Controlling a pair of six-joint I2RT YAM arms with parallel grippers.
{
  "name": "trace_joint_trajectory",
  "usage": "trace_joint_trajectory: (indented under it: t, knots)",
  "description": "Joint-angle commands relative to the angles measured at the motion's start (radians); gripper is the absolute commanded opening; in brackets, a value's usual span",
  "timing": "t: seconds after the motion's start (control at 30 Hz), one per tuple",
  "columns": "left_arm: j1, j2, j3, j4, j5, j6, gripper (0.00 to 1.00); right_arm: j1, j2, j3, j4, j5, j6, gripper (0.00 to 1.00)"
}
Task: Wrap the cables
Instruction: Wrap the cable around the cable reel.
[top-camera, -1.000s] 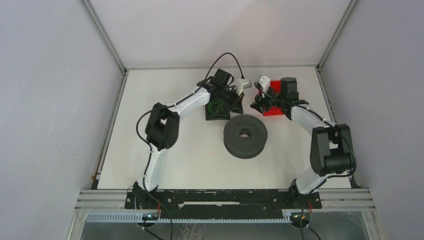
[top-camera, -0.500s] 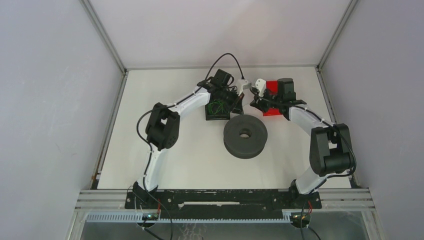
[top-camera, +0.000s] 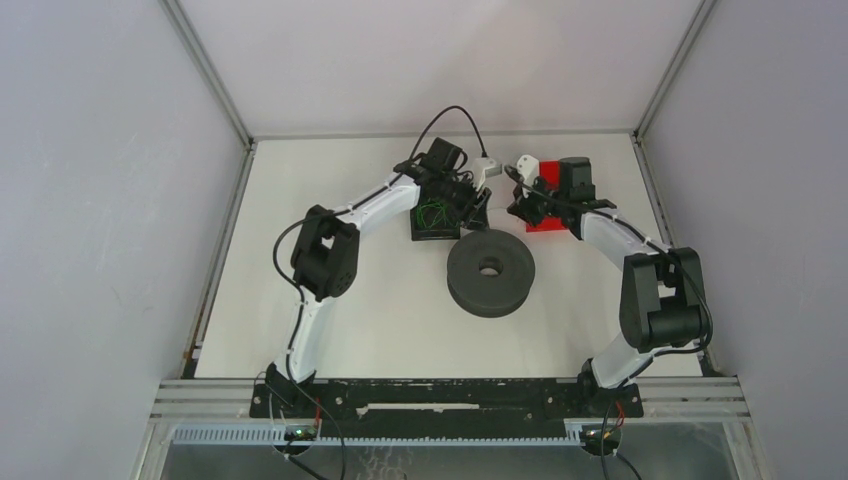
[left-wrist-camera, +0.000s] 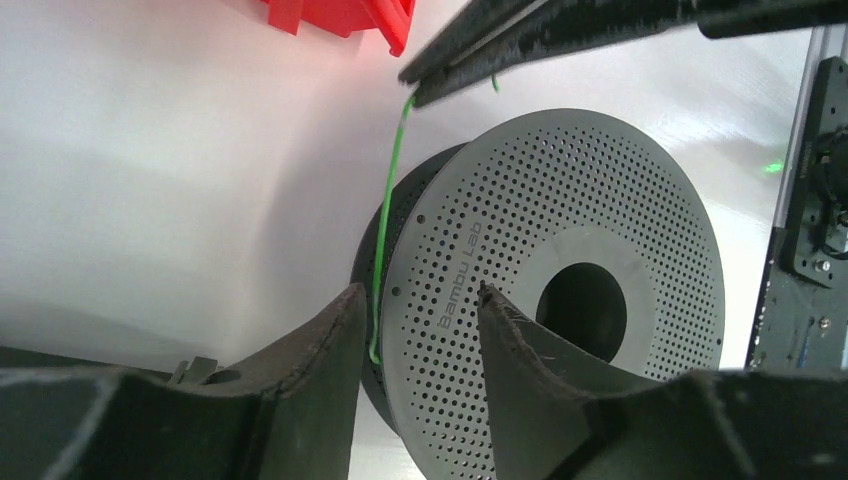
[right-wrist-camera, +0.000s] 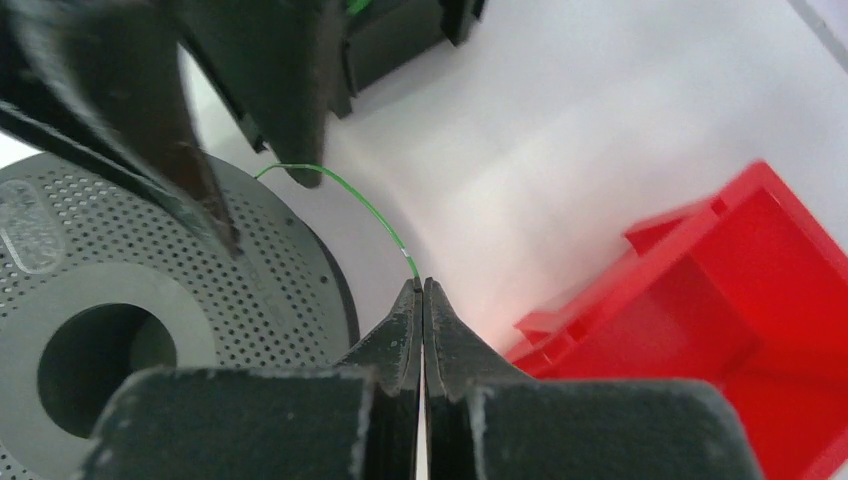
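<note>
One thin green cable (left-wrist-camera: 390, 190) runs from my right gripper's shut tips down past the rim of the grey perforated spool (left-wrist-camera: 560, 280). Its free end hangs beside the inner face of my left gripper's finger (left-wrist-camera: 330, 340). My left gripper (left-wrist-camera: 420, 300) is open and grips nothing. My right gripper (right-wrist-camera: 420, 285) is shut on the green cable (right-wrist-camera: 350, 195), just above the spool (right-wrist-camera: 120, 300). From above, my left gripper (top-camera: 478, 200) and my right gripper (top-camera: 513, 205) nearly meet behind the spool (top-camera: 490, 272). More green cables (top-camera: 433, 213) lie looped in a black bin.
The black bin (top-camera: 436, 232) stands left of the grippers, under my left wrist. A red bin (top-camera: 545, 222) sits under my right wrist, and the red bin (right-wrist-camera: 720, 330) fills the right wrist view's right side. White walls close in the table.
My right gripper has closed on the green cable and shifted slightly right. My left gripper has opened and let the cable go.
</note>
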Motion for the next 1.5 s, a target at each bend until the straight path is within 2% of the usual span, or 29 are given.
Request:
trace_joint_trajectory:
  t: [0.0,0.13,0.27,0.37,0.63,0.8,0.93,1.07,1.3,1.47]
  knots:
    - [0.009,-0.063,0.067,0.027,-0.01,-0.024,0.54,-0.039,-0.007,0.042,-0.001,0.078,0.101,0.0]
    - [0.017,-0.084,0.051,0.041,-0.014,-0.037,0.66,-0.072,0.008,0.042,-0.044,0.135,0.123,0.0]
    - [0.019,-0.108,0.04,0.047,-0.014,-0.046,0.74,-0.085,0.019,0.042,-0.113,0.187,0.127,0.0]
    - [0.022,-0.132,0.027,0.05,-0.005,-0.061,0.76,-0.094,-0.002,0.013,-0.164,0.209,0.117,0.0]
    - [0.025,-0.263,-0.113,0.114,-0.048,-0.145,0.78,-0.132,-0.164,-0.119,-0.275,0.237,0.126,0.0]
    - [0.025,-0.383,-0.302,0.211,-0.137,-0.204,0.78,-0.125,-0.206,-0.138,-0.365,0.26,0.254,0.0]
    - [0.024,-0.473,-0.465,0.287,-0.203,-0.249,0.77,-0.084,-0.18,-0.122,-0.427,0.264,0.361,0.0]
    - [0.021,-0.523,-0.562,0.318,-0.248,-0.27,0.76,-0.052,-0.114,-0.117,-0.455,0.252,0.461,0.0]
    - [0.019,-0.556,-0.638,0.386,-0.234,-0.304,0.75,-0.046,-0.005,-0.114,-0.467,0.235,0.556,0.0]
    - [0.018,-0.566,-0.683,0.4,-0.208,-0.267,0.76,-0.041,0.029,-0.118,-0.466,0.132,0.574,0.0]
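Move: The reel the cable is to go round lies flat, its middle some 11 cm back and 4 cm to the left of the right hand, about 10 cm below it. The red tray is roughly 6 cm ahead and 8 cm right of that hand. From the left hand the reel's middle is about 11 cm back, 2 cm right and 9 cm below; the black box is around 5 cm ahead and 10 cm left of it. First out to the right, then back and down around the reel's far right side, the right hand leads the pinched green cable about 14 cm back and 10 cm down, tipping its fingers down some 50 degrees and turning clockwise. The left hand, already opening, spreads wider, lifts clear by about 8 cm, then swings left and back, sinking again. ##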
